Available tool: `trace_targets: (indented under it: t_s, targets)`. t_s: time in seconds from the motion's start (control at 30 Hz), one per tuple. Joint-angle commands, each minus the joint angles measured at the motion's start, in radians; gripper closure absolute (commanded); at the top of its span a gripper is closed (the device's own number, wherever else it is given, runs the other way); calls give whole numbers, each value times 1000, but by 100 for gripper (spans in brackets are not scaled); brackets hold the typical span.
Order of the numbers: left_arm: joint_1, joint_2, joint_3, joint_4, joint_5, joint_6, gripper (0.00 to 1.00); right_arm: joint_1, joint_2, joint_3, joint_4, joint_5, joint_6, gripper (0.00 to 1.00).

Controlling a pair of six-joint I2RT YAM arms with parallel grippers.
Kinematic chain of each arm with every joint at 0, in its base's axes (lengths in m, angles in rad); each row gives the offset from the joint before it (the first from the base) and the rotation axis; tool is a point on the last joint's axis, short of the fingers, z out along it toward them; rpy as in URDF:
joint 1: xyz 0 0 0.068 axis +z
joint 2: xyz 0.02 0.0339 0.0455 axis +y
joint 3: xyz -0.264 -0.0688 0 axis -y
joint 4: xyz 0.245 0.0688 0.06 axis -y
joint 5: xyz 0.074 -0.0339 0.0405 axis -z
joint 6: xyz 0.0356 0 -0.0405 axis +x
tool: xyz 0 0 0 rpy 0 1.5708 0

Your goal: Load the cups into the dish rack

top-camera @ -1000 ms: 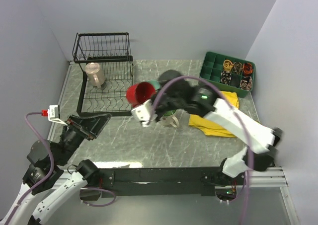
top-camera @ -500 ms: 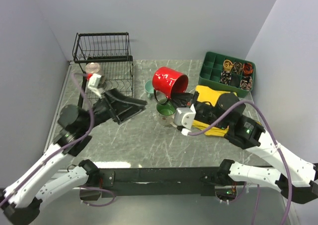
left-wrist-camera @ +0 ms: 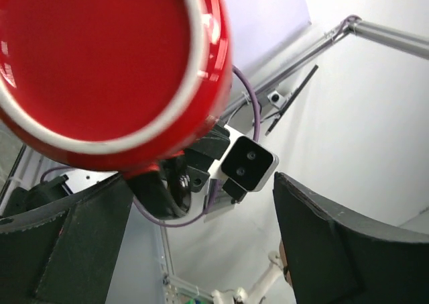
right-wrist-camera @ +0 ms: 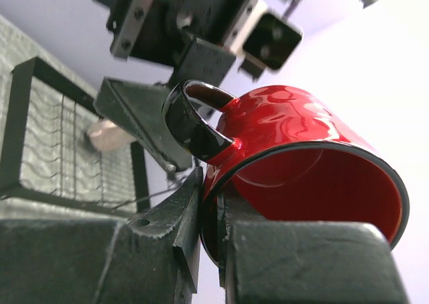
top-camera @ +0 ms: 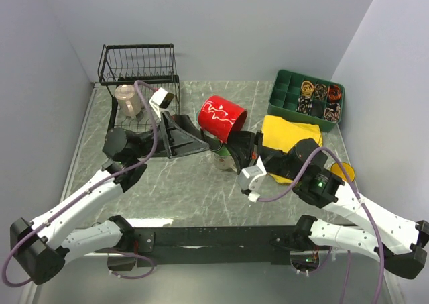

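A red cup with a white squiggle hangs on its side above the table's middle. My right gripper is shut on its rim next to the black handle; one finger is outside the wall and one inside, as the right wrist view shows. My left gripper stands open just left of the cup, and the cup's base lies just beyond its fingertips. A beige cup stands in the black wire dish rack. A cream cup with a green inside sits half hidden under the red one.
A yellow cloth lies right of centre. The green compartment tray holding small items stands at the back right. A yellow round thing peeks out behind my right arm. Grey walls close in the back and sides.
My left arm has swung in from the near left toward the red cup. My right arm has pulled back and turned the cup so that its base faces the left gripper.
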Motion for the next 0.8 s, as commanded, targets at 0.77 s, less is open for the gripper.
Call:
trace_targets:
  t_s: [0.77]
  targets:
    - [-2,66,139,-98,156,83,52,14,-50,-41,63,-156,-248,100]
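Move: The red cup hangs in the air, pinched at its rim by the right hand; its middle is about 4 cm ahead of the right hand, 3 cm to its left and 2 cm above. From the open left hand the cup's middle is roughly 5 cm ahead, 2 cm to the right and about level. From the left hand, the green mug stands some 12 cm ahead, 3 cm right and 24 cm below; the dish rack's middle about 21 cm ahead, 21 cm left and 23 cm below. The left fingers, nearly wide open at first, close to about half around the handle side of the red cup; a firm grip can't be seen yet. That hand eases down and to the right by a little over 1 cm each, tips dipping slightly. The right hand keeps its pinch on the rim, draws the cup back some 2 cm towards the left fingers and rolls it about 10 degrees, far side rising. ##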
